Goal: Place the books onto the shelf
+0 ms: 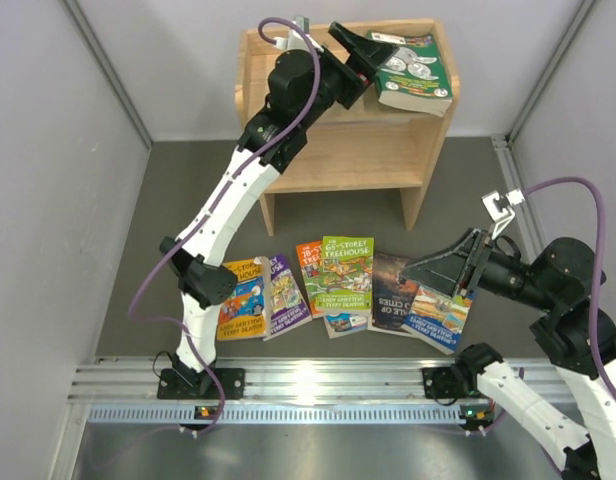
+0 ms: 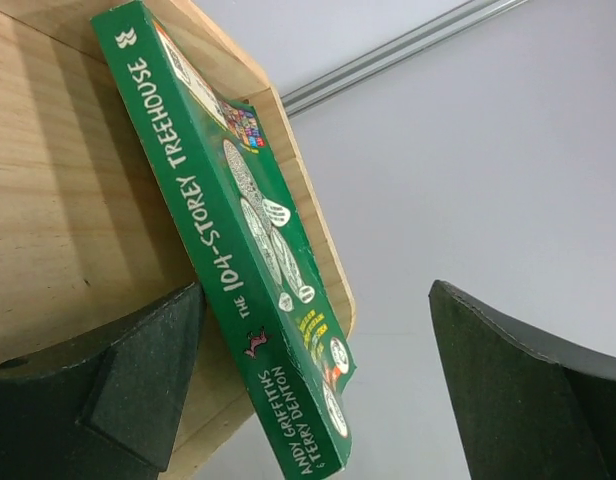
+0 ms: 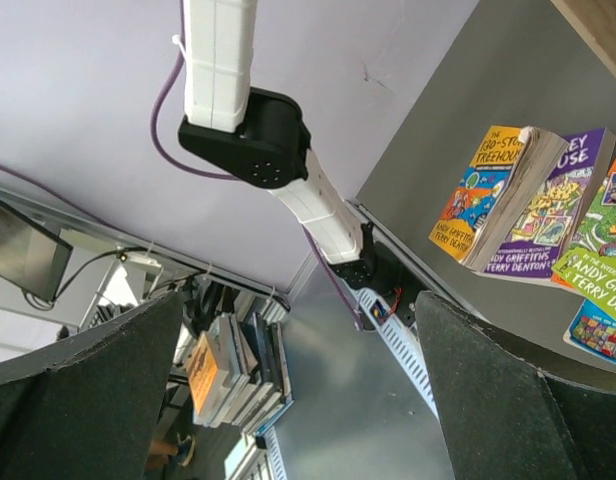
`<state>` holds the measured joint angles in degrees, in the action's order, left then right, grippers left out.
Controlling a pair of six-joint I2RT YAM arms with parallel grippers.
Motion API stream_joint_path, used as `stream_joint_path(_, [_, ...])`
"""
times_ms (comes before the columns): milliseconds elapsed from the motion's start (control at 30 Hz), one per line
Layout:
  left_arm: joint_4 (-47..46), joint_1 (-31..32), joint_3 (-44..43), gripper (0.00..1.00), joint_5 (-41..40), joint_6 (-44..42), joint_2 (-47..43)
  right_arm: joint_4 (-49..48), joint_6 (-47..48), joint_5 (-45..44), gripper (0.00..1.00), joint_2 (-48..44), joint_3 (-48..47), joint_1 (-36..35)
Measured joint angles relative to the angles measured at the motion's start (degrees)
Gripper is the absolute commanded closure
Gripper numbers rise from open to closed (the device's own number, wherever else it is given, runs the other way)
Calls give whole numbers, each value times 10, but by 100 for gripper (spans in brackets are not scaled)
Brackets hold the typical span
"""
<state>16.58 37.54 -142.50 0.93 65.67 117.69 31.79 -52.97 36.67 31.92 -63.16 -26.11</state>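
A green book [image 1: 416, 72] lies flat on the top of the wooden shelf [image 1: 338, 150], at its right end. My left gripper [image 1: 373, 55] stands open beside it. In the left wrist view the green book [image 2: 238, 260] lies on the shelf top [image 2: 68, 200] between wide-apart fingers [image 2: 138, 380], with one end past the shelf's edge. Several books lie in a row on the dark mat: yellow [image 1: 243, 300], purple [image 1: 283, 295], green [image 1: 348, 270], dark [image 1: 393, 292], blue [image 1: 440, 318]. Above the row's right end my right gripper [image 1: 443, 275] hangs open and holds nothing. The right wrist view catches the yellow book [image 3: 483, 190].
Grey walls close in the mat on three sides. A metal rail [image 1: 308, 385] with both arm bases runs along the near edge. The left arm [image 1: 228, 200] stretches diagonally from its base to the shelf top, over the left part of the mat.
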Motion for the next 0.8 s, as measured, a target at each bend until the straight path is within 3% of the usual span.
stream_joint_path(267, [86, 7, 1, 1, -50, -108, -32, 7, 0, -1, 0, -1, 13, 0])
stream_joint_path(567, [218, 29, 24, 1, -170, -242, -93, 10, 7, -10, 0, 2, 32, 0])
stream_joint_path(667, [226, 42, 87, 1, -194, -273, -148, 31, 25, -32, 0, 15, 45, 0])
stream_joint_path(800, [251, 82, 273, 1, -219, -277, -285, 55, 42, -60, 0, 63, 104, 0])
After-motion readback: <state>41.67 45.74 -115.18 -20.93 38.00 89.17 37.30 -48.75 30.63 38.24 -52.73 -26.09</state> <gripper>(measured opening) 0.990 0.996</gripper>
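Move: The pile's top book, the green 65-Storey, lies some 21 cm back, 3 cm to the left and 50 cm below the left gripper. The released 104-Storey book is on the top shelf, about 6 cm right of the left gripper, 1 cm ahead and 4 cm lower. From the right gripper the 65-Storey is roughly 14 cm ahead, 10 cm left and 39 cm below; the dark book is 10 cm ahead, 1 cm right, equally low. Draw the empty left gripper away from the 104-Storey book, first mostly leftwards, then faster back and down off the shelf, about 17 cm in all, rolling its left side up some 40 degrees with fingers kept wide. Meanwhile sink the open right gripper towards the book pile, slowly then quickly, easing forward and dipping its fingertips. ##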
